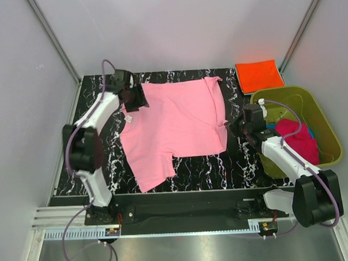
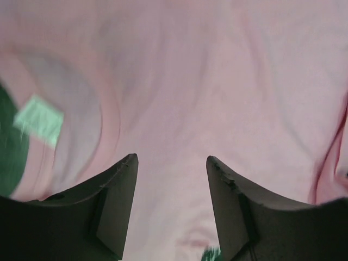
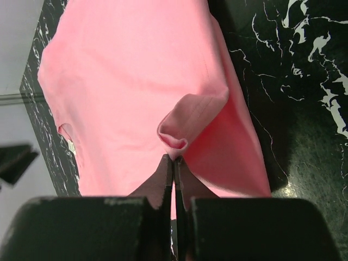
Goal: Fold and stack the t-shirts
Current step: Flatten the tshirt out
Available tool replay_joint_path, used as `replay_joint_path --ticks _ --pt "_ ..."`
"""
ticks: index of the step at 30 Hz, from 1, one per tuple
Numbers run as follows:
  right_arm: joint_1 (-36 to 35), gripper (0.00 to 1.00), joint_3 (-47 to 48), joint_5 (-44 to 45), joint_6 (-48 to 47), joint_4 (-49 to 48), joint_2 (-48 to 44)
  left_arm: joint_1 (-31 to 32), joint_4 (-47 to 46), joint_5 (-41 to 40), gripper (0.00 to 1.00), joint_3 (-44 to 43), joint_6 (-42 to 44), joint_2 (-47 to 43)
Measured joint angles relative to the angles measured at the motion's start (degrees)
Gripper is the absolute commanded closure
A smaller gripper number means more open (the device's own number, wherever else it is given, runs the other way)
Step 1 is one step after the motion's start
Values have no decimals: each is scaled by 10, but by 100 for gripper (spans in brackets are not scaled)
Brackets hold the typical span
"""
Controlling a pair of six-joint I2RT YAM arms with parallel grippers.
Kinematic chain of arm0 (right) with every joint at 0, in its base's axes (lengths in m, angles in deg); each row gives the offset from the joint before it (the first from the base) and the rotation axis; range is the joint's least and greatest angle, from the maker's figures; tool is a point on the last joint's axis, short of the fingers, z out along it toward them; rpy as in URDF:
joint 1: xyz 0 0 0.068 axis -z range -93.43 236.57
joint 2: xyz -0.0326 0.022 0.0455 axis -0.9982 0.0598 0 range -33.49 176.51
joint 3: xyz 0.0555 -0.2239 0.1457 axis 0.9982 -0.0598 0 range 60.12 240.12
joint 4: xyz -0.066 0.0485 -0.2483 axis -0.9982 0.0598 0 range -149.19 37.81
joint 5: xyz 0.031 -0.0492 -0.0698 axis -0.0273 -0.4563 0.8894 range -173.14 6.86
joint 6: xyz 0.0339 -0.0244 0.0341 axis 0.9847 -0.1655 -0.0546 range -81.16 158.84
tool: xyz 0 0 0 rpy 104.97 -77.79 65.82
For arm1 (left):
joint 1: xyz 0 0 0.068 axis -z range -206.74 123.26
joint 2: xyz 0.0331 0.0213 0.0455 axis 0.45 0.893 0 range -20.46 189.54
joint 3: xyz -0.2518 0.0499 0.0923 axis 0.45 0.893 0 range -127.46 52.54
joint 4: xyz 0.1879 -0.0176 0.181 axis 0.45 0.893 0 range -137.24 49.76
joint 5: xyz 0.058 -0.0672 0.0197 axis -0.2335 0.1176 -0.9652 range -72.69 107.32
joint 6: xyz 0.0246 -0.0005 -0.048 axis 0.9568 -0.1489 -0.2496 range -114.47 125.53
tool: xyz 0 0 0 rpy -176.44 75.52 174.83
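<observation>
A light pink t-shirt [image 1: 174,125] lies spread on the black marbled table [image 1: 222,169]. My left gripper [image 1: 139,97] hovers over its back left corner by the collar. In the left wrist view that gripper [image 2: 171,159] is open, with only pink cloth [image 2: 217,81] beneath it and a white label [image 2: 38,119] to the left. My right gripper [image 1: 228,126] is at the shirt's right edge. In the right wrist view it [image 3: 174,157] is shut on a pinched fold of the pink t-shirt [image 3: 125,81]. A folded bright orange t-shirt [image 1: 259,76] lies at the back right.
An olive-green tub [image 1: 335,141] stands at the right of the table, holding a crumpled magenta t-shirt [image 1: 295,137] and a bit of blue cloth [image 1: 271,127]. White walls close in the table on three sides.
</observation>
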Motion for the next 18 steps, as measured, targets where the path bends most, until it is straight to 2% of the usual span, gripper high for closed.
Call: replay_joint_path --ticks 4,9,14,18 --pt "0 100 1 16 2 5 -7 22 0 -14 41 185 -22 -201" --pt "-1 100 20 28 -3 36 -7 23 13 -26 39 351 -87 -361" --pt "-1 100 38 33 -12 67 -10 45 56 -71 37 459 -169 -513" --pt "-1 100 38 39 -13 86 -20 76 105 -106 39 501 -236 -580"
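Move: The near sleeve of the t-shirt lies about 36 cm back and 3 cm to the right of the open left hand, some 11 cm below it. The collar label is nearer, about 6 cm back and 10 cm left. From the right hand, still pinching the shirt's right edge, the sleeve lies roughly 24 cm back and 41 cm left, 11 cm lower; the folded far corner is about 24 cm ahead and 6 cm left. Back towards its base the left hand sweeps quickly, some 25 cm and slightly left, past the collar towards the near sleeve. It rises about 3 cm early and mostly sinks back, turning nearly 20 degrees counter-clockwise with the fingers staying open. The right hand keeps its pinch on the shirt's edge and eases 1 to 2 cm to the right and a little up. ##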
